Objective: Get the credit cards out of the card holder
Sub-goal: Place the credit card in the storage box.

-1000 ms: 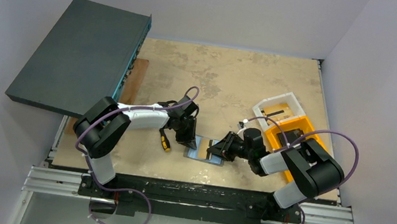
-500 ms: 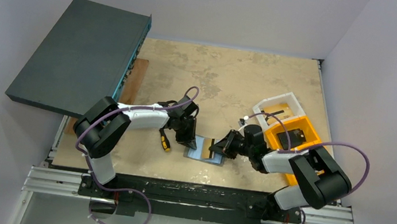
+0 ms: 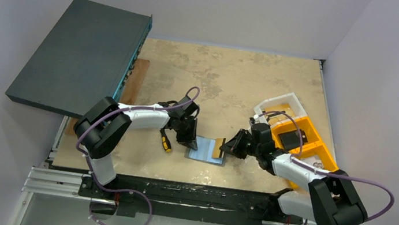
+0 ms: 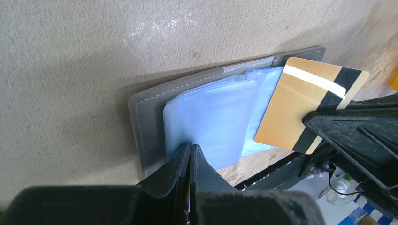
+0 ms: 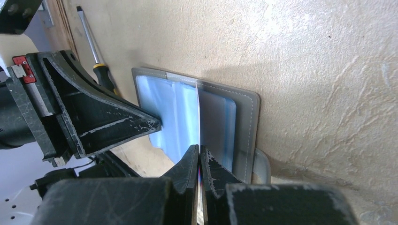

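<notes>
The grey card holder [image 3: 204,150] lies open on the table with its pale blue sleeves [image 4: 220,117] showing. My left gripper [image 3: 189,141] is shut, and its tips [image 4: 190,149] press down on the left sleeves. My right gripper [image 3: 225,147] is shut on a tan credit card [image 4: 300,103] with a black stripe. The card stands over the holder's right half, mostly out of its sleeve. In the right wrist view the card [image 5: 198,112] shows edge-on between the shut fingers [image 5: 187,161], above the card holder [image 5: 246,117].
A yellow-handled screwdriver [image 3: 165,140] lies just left of the left gripper. An orange bin [image 3: 304,145] and a white tray [image 3: 282,107] sit at the right. A large dark flat box [image 3: 82,56] overhangs the table's far left, beside a wooden board [image 3: 136,78].
The right gripper has shut on the tan card and drawn it rightward out of the sleeve. The right arm has swung out to the right. The left gripper has stayed put on the holder.
</notes>
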Controlling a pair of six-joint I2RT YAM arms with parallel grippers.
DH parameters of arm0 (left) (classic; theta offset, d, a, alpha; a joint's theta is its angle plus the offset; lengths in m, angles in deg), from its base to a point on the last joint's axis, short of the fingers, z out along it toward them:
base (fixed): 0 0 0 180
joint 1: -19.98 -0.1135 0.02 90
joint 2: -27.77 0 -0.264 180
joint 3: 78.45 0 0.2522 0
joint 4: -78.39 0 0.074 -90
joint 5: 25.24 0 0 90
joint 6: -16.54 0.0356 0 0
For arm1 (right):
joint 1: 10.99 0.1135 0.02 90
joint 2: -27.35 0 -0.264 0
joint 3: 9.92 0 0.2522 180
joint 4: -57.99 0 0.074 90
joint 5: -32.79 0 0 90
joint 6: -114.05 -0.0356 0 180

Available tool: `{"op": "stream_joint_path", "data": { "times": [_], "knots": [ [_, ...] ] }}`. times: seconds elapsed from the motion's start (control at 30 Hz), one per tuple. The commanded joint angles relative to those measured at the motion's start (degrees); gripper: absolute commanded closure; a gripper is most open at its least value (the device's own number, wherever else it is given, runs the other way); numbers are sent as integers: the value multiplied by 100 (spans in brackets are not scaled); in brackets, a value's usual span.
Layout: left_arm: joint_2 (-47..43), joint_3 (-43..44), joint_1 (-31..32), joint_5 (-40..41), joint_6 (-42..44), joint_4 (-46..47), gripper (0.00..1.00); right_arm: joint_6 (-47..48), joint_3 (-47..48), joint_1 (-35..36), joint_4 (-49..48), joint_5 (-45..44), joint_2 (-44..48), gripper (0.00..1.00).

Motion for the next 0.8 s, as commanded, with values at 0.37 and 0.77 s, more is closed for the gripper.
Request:
{"op": "stream_joint_path", "data": {
  "times": [0.37,0.77],
  "knots": [
    [-847,755,-65,12,790,-875,65,275,515,-21,866,-340,575,100],
    [-1760,1352,-89,299,1331,-2087,17,22,989,-19,1961,-1096,1408,100]
  ]
}}
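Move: My right hand already holds the gold card, bound for the storage boxes: the white one is about 18 cm to its right and 15 ahead, the orange one some 27 cm right and 3 ahead, both slightly lower. The open card holder's middle is roughly 6 cm left of this hand, 1 back and 4 below. From my left hand, resting on the holder, the card is about 8 cm right, 1 ahead and 2 above. I ease my left fingertips up off the card holder, then climb quickly about 11 cm almost straight up, opening the fingers wide and tipping the wrist some 15 degrees. My right hand keeps its pinch on the gold card and lifts it away from the holder, slowly at first and then faster, about 5 cm up with a slight drift to the right and forward. ##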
